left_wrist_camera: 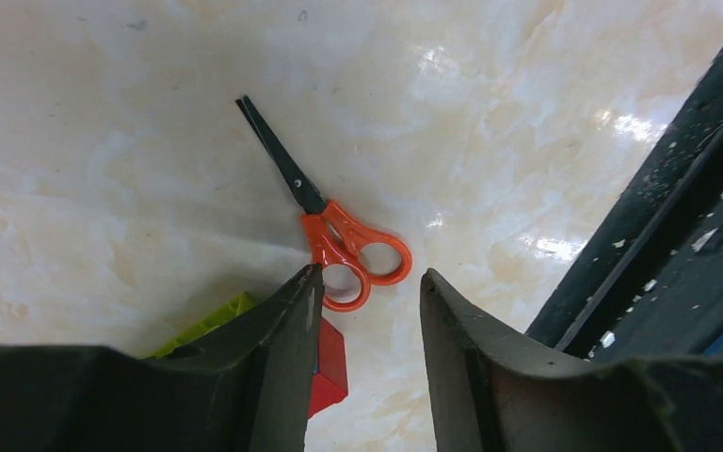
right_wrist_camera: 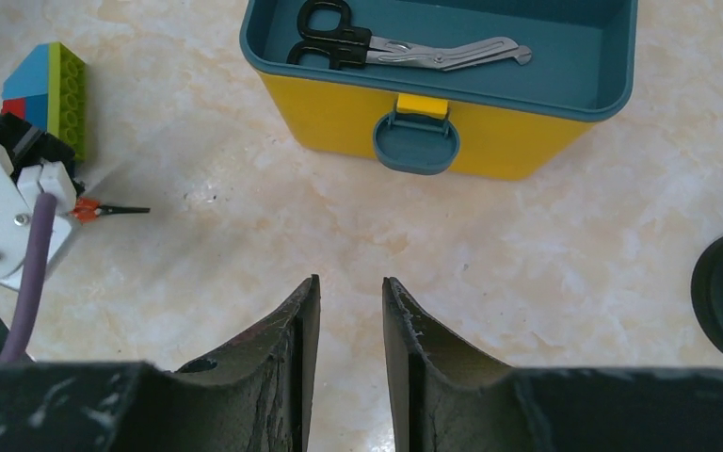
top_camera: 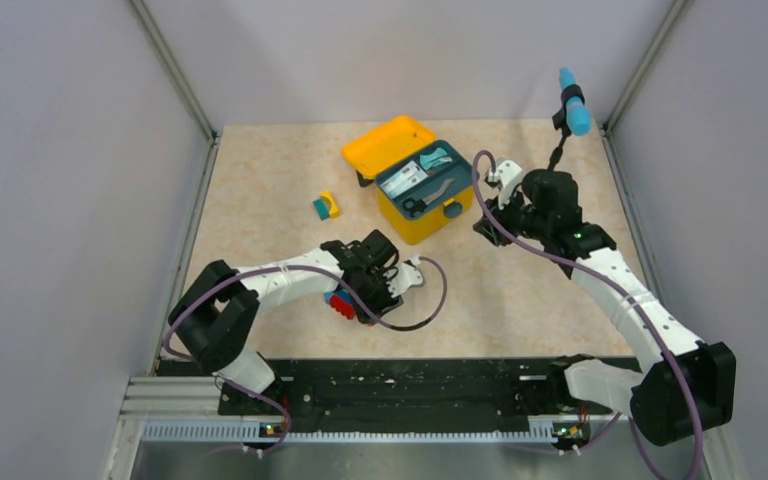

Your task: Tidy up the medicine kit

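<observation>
The medicine kit [top_camera: 422, 222] is a yellow box standing open at the back of the table, its lid [top_camera: 388, 145] swung back. Its teal inner tray [right_wrist_camera: 565, 42] holds black-handled scissors [right_wrist_camera: 386, 47]. My right gripper [right_wrist_camera: 350, 280] hovers open over bare table, facing the kit's teal latch [right_wrist_camera: 416, 141], with nothing between its fingers. My left gripper [left_wrist_camera: 372, 273] is open near the front of the table. Orange-handled scissors [left_wrist_camera: 339, 235] lie flat just past its fingertips, blades pointing away. In the top view the left gripper [top_camera: 375, 270] hides them.
A red block [left_wrist_camera: 329, 363] and a green block [left_wrist_camera: 212, 320] lie beside my left finger. A small multicoloured block [top_camera: 326, 205] sits left of the kit. A blue cylinder [top_camera: 573, 105] stands at the back right corner. The black base rail [top_camera: 410, 385] runs along the near edge.
</observation>
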`<state>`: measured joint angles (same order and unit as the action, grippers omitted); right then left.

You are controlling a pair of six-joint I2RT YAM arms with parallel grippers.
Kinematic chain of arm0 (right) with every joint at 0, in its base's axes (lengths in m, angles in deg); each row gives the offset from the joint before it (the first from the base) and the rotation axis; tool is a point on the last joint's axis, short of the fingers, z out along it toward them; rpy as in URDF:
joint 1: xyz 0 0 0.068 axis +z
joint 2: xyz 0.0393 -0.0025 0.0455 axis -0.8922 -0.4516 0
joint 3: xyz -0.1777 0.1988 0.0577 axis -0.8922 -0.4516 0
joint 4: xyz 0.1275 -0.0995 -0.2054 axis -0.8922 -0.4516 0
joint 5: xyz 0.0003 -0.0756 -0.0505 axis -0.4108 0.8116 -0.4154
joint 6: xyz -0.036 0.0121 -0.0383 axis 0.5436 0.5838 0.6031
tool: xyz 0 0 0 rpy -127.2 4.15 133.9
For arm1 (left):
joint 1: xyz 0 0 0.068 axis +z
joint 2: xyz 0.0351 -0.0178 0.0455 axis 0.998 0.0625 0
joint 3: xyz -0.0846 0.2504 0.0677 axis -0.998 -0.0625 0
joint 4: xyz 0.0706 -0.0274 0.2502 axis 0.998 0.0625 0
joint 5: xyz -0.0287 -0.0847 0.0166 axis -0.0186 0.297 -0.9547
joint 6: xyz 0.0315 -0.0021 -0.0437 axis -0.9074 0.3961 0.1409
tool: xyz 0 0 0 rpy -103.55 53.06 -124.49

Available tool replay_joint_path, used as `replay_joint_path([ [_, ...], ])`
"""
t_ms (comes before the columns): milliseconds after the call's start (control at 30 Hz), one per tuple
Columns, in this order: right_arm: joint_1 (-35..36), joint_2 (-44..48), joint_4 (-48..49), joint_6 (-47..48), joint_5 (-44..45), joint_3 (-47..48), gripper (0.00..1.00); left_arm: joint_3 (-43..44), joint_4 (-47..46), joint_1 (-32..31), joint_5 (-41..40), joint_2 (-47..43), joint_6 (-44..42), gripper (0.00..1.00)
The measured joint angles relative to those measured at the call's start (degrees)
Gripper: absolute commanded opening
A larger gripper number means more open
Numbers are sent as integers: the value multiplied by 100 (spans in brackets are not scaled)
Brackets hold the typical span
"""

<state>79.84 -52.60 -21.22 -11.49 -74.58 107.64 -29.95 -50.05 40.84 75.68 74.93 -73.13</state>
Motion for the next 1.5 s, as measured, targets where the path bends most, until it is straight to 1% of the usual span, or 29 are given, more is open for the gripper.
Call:
replay_joint_path([
  [133, 0, 7, 50, -26, 28, 2, 31, -48, 31, -133, -319, 157, -85, 47],
  [400, 0, 142, 151, -9, -107, -227, 31, -98, -37, -168, -732, 225, -35, 43],
  [567, 0, 175, 157, 22, -164, -282, 31, -98, -35, -168, -758, 238, -20, 40],
  [633, 0, 175, 164, 24, -192, -282, 31, -101, -37, -168, -758, 240, -26, 37],
  [700, 0, 175, 170, 24, -234, -282, 31, -114, -59, -168, -758, 240, -35, 30],
  [767, 0, 175, 177, 26, -269, -284, 31, -125, -79, -168, -765, 240, -42, 25],
  [933, 0, 201, 173, 164, -422, -326, 30, -199, -212, -166, -841, 214, -39, 16],
  [1200, 0, 584, -57, 531, -713, -485, 30, -382, -411, 9, -546, -4, 90, 10],
  [1267, 0, 588, -74, 573, -774, -485, 30, -374, -428, 39, -411, -31, 160, 8],
  [1500, 79, 601, -234, 839, -874, -485, 30, -269, -409, 291, 267, -70, 435, 6],
])
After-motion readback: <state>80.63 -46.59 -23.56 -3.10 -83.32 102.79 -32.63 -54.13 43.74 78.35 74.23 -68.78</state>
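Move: The small orange scissors lie flat under the left hand, about 3 cm below its fingertips, their middle roughly 3 cm ahead and level sideways. The toy block set is some 8 cm to that hand's left and 2 cm ahead; the medicine kit stands about 25 cm ahead and 10 cm to its right. From the right hand, the scissors lie around 12 cm back, 21 cm left and 19 cm below. At the orange scissors' handles the left hand dips about 2 cm, easing left, and its fingers close from half open, pausing at a gap. It then comes back up and right while the fingers go on to nearly shut, with the scissors not between them. The right hand, empty, draws back some 4 cm and turns about 10 degrees counter-clockwise. ##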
